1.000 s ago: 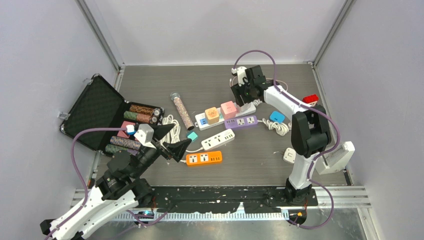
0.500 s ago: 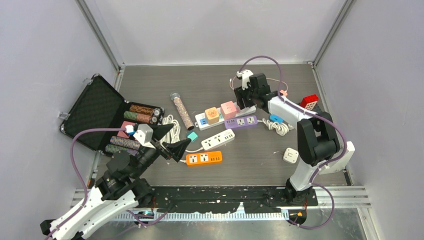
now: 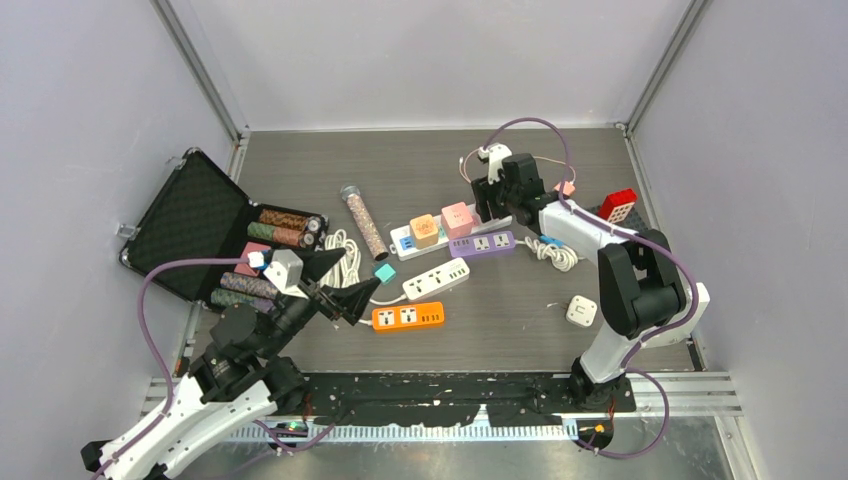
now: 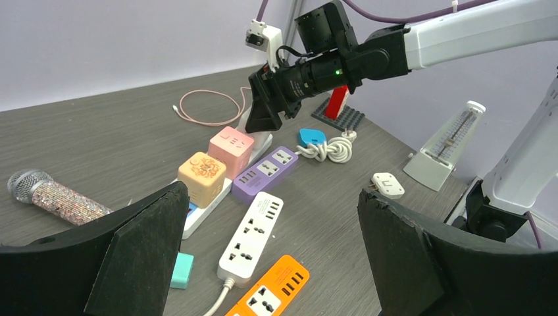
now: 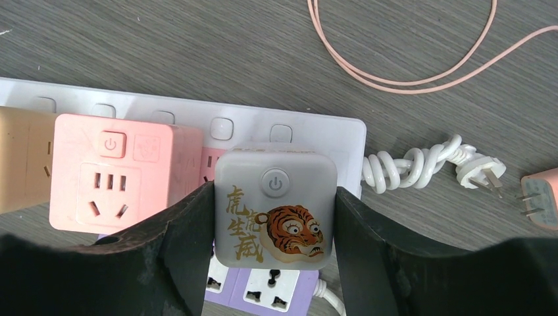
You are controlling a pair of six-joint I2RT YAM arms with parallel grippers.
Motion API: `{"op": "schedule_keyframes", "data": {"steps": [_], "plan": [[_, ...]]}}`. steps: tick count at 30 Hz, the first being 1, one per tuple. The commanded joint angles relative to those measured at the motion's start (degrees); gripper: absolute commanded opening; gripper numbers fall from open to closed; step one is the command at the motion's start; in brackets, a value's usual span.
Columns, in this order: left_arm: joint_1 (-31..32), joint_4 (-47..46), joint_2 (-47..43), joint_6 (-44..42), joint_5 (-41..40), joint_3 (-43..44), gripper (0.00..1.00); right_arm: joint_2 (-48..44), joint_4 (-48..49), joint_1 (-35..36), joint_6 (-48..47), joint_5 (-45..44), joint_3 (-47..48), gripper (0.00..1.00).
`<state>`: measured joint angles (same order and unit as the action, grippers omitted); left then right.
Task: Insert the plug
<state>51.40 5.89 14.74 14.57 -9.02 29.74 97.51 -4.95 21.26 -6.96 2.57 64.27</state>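
The plug (image 5: 276, 204) is a pale grey cube with a power button and a tiger picture. My right gripper (image 5: 275, 227) is shut on it, one black finger (image 5: 181, 240) on each side. It hangs just over the long white power strip (image 5: 316, 128), right beside the pink cube adapter (image 5: 118, 174) plugged into that strip. In the top view the right gripper (image 3: 492, 203) is at the strip's right end. My left gripper (image 3: 345, 283) stands wide open high up, left of the orange power strip (image 3: 408, 316), holding nothing.
A purple strip (image 3: 482, 243) and a second white strip (image 3: 436, 279) lie near the long one, which also carries an orange cube (image 3: 425, 230). Around them are a microphone (image 3: 362, 222), a teal block (image 3: 384, 272), a white adapter (image 3: 580, 311), a coiled white cable (image 5: 421, 168) and an open black case (image 3: 200, 225).
My right gripper has shifted a little right and toward the near side with the plug, settling over the strip's right end. The left arm has not moved.
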Motion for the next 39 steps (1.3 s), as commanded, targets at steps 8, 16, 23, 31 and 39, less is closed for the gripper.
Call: {"op": "schedule_keyframes", "data": {"steps": [8, 16, 23, 31, 39], "plan": [[0.0, -0.1, -1.0, -0.1, -0.6, -0.3, 1.0, 2.5, -7.7, 0.5, 8.8, 0.6, -1.8, 0.05], [0.0, -0.1, -1.0, -0.2, -1.0, -0.3, 1.0, 2.0, -14.1, 0.7, 10.5, -5.4, 4.0, 0.25], [0.1, -0.5, -0.3, -0.2, -1.4, -0.1, 1.0, 1.3, -23.6, 0.6, 9.1, -6.1, 17.2, 0.78], [0.0, -0.3, -1.0, -0.2, -1.9, -0.4, 1.0, 5.3, -32.9, 0.8, 10.1, -6.3, 24.5, 0.93], [0.0, -0.6, -0.8, -0.6, -2.0, -0.6, 1.0, 6.5, -35.7, 1.6, 13.4, -9.3, 23.3, 0.95]]}}
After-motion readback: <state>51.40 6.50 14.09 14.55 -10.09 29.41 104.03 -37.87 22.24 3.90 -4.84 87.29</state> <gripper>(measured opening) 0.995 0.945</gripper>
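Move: The right gripper already holds the white tiger plug on the right-end socket of the white power strip, which lies directly below, some 4 cm down. The pink cube plug stands about 7 cm to the left and 2 cm back, the orange cube plug 13 cm left and 4 cm back. The purple strip lies about 5 cm back, 1 cm left and 5 cm lower. From the idle left hand, the socket is roughly 25 cm ahead, 23 cm right and 24 cm down. Keep the right gripper's hold on the white plug, ease it down about half a centimetre and turn it some 10 degrees clockwise, then draw it back a centimetre or so. Open the fingers to let go, lift about 6 cm, then sink again some 3 cm towards the plug, fingers wide and tipping more steeply down. ##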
